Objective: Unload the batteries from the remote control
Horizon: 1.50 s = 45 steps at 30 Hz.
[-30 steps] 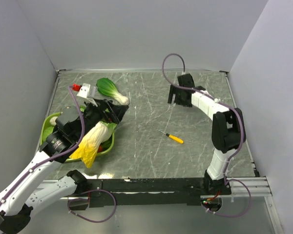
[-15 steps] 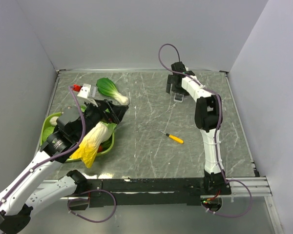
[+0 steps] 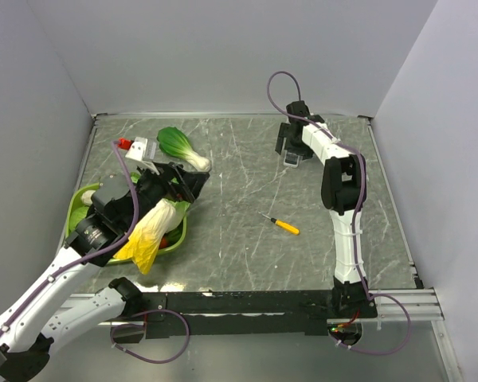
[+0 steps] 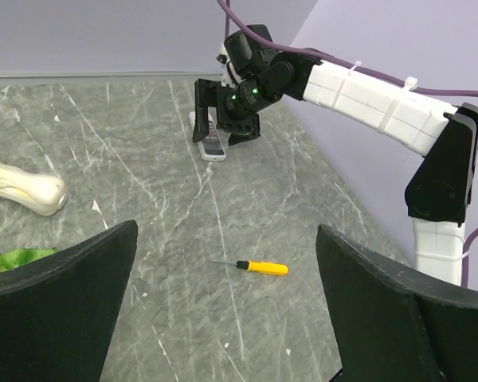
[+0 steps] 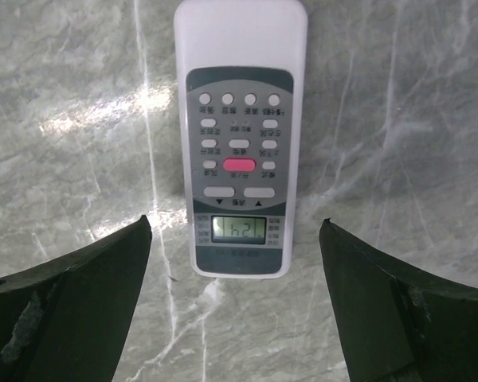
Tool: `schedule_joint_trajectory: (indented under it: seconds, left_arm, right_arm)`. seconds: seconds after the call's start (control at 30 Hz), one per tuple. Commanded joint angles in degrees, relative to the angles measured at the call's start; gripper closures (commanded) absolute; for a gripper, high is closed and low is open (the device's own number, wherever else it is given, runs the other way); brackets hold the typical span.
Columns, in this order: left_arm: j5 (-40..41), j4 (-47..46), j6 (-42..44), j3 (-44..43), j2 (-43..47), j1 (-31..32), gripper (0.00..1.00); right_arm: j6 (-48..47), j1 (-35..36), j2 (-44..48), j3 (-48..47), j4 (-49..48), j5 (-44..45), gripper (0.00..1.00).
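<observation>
The remote control [image 5: 239, 135] is slim and white. It lies face up on the grey marble table near the back, with its small screen lit, and also shows in the top view [image 3: 291, 158] and the left wrist view [image 4: 209, 140]. My right gripper [image 5: 235, 224] hovers right above it, open and empty, jaws on either side of the screen end without touching; it shows in the top view [image 3: 293, 140] too. My left gripper [image 4: 225, 231] is open and empty, raised over the green bowl at the left [image 3: 187, 181]. The batteries are hidden.
A yellow-handled screwdriver [image 3: 284, 226] lies mid-table, also in the left wrist view [image 4: 256, 267]. At the left are a green bowl [image 3: 77, 204] with a pale cabbage [image 3: 150, 232], and a bok choy [image 3: 180, 146].
My right arm has stretched toward the back and its gripper has shifted slightly, uncovering the remote beneath it. The left arm and the screwdriver have not moved.
</observation>
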<state>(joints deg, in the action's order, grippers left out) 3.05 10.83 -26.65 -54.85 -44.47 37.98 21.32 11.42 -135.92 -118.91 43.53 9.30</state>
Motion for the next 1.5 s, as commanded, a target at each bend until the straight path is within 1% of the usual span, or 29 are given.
schedule_joint_trajectory:
  seconds: [0.0,0.03,0.13,0.23,0.47,0.57,0.6,0.67,0.7,0.77,0.8,0.83,0.87,0.9,1.03,1.07,1.13,1.17,1.2,1.23,1.27,1.3,1.33,1.37,1.4,1.43,1.47]
  left_arm:
    - [0.5,-1.6,0.1,0.0,1.0,0.2,0.01]
    - [0.6,-1.5,0.2,-0.1,1.0,0.2,0.01]
    - [0.5,-1.4,0.2,-0.2,0.7,0.1,0.01]
    - [0.6,-1.5,0.1,-0.1,0.8,0.1,0.01]
    - [1.0,-1.3,0.3,-0.1,1.0,0.2,0.01]
    - [1.1,-1.3,0.2,-0.2,1.0,0.2,0.01]
    - [1.1,-1.3,0.3,-0.1,1.0,0.2,0.01]
    - [1.0,-1.5,0.4,0.1,1.2,0.2,0.01]
    - [1.1,-1.7,0.5,0.2,1.7,0.2,0.01]
    - [1.0,-2.2,0.6,0.6,1.9,0.2,0.01]
    - [1.0,-2.3,0.6,0.8,2.1,0.2,0.01]
    - [1.1,-2.5,0.7,0.9,2.1,0.2,0.01]
    - [1.2,-2.5,0.7,1.0,2.0,0.2,0.01]
    - [1.5,-2.5,0.6,1.0,1.8,0.2,0.01]
    - [3.4,-1.6,0.2,0.7,0.5,0.2,0.01]
    - [4.2,-1.6,-0.2,0.8,0.1,0.2,0.02]
    - [5.9,0.7,-2.0,0.0,-2.0,0.2,0.02]
    - [6.5,1.4,-2.3,-1.1,-2.9,0.2,0.02]
    - [6.9,2.1,-3.0,-1.7,-4.6,0.1,0.03]
    - [7.4,3.0,-3.3,-2.2,-5.4,0.1,0.05]
    - [8.5,3.5,-3.3,-3.1,-6.2,0.1,0.05]
    - [8.9,3.8,-3.0,-3.2,-7.4,0.0,0.05]
    - [9.5,3.2,-2.5,-3.2,-7.9,-0.1,0.04]
    - [9.1,2.3,-1.7,-2.6,-8.3,-0.1,0.04]
    - [8.7,1.7,-0.9,-2.3,-9.0,-0.1,0.03]
    - [9.3,2.3,-1.8,-2.6,-9.5,-0.2,0.04]
    - [9.6,2.9,-4.7,-3.3,-10.9,-0.7,0.05]
  right_arm:
    - [1.1,-0.1,-1.7,-1.0,0.6,-1.2,0.09]
    - [1.2,-0.1,-1.8,-1.0,0.7,-1.2,0.11]
    - [1.4,-0.1,-2.5,-1.3,1.6,-1.3,0.13]
    - [1.6,-0.1,-3.8,-3.7,3.3,-1.2,0.14]
    - [0.9,-0.2,-4.0,-4.1,3.4,-2.1,0.16]
    - [0.9,0.0,-4.6,-5.2,4.0,-2.1,0.21]
    - [0.9,-0.1,-4.9,-5.3,4.1,-2.2,0.25]
    - [0.9,-0.1,-4.8,-4.9,3.8,-2.4,0.29]
    - [0.7,-0.1,-4.3,-4.5,2.9,-2.5,0.35]
    - [0.0,0.0,-2.6,-2.1,1.4,-3.8,0.41]
    - [-0.3,0.0,-1.8,-1.3,-0.1,-4.0,0.49]
    - [-1.0,0.1,-0.8,-0.5,-1.4,-4.5,0.53]
    - [-1.4,0.2,1.9,2.0,-2.6,-5.7,0.55]
    - [-1.8,0.3,3.4,3.1,-3.4,-6.0,0.61]
    - [-3.9,0.8,13.4,11.6,-10.1,-8.9,0.69]
    - [-4.4,0.8,17.4,12.9,-10.9,-11.4,0.71]
    - [-4.7,1.1,21.6,16.8,-12.1,-12.8,0.73]
    - [-4.4,1.2,25.7,18.6,-12.8,-13.2,0.73]
    - [-4.3,1.3,28.1,20.9,-13.8,-15.2,0.75]
    - [-4.1,1.7,30.3,25.5,-15.2,-16.1,0.75]
    - [-3.4,1.8,34.4,27.8,-16.9,-16.9,0.75]
    - [-3.0,1.9,36.4,30.4,-17.9,-19.3,0.76]
    - [-2.8,2.2,38.4,35.2,-18.7,-20.3,0.76]
    - [-2.7,2.7,42.5,38.0,-21.4,-21.2,0.76]
    - [-2.9,3.2,44.8,40.8,-22.8,-22.6,0.76]
    - [-3.4,3.6,46.9,46.0,-24.3,-25.0,0.77]
    - [-4.9,4.7,51.4,48.7,-28.5,-26.3,0.77]
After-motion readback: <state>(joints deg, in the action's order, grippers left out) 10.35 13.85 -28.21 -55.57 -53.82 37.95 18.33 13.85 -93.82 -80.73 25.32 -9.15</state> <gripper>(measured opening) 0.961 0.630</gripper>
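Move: The remote control lies flat under the open right fingers, its middle about 5 cm ahead of the hand point, level with it sideways and 3 cm below. The screwdriver is some 27 cm back and 6 cm left of this hand, the bok choy about 2 cm ahead and 38 cm left. From the left hand, the remote control's middle is roughly 35 cm ahead, 26 cm right and 34 cm below. Right hand sinks, pinches the remote control's near end, lifts it some 16 cm and back; left hand dips. ##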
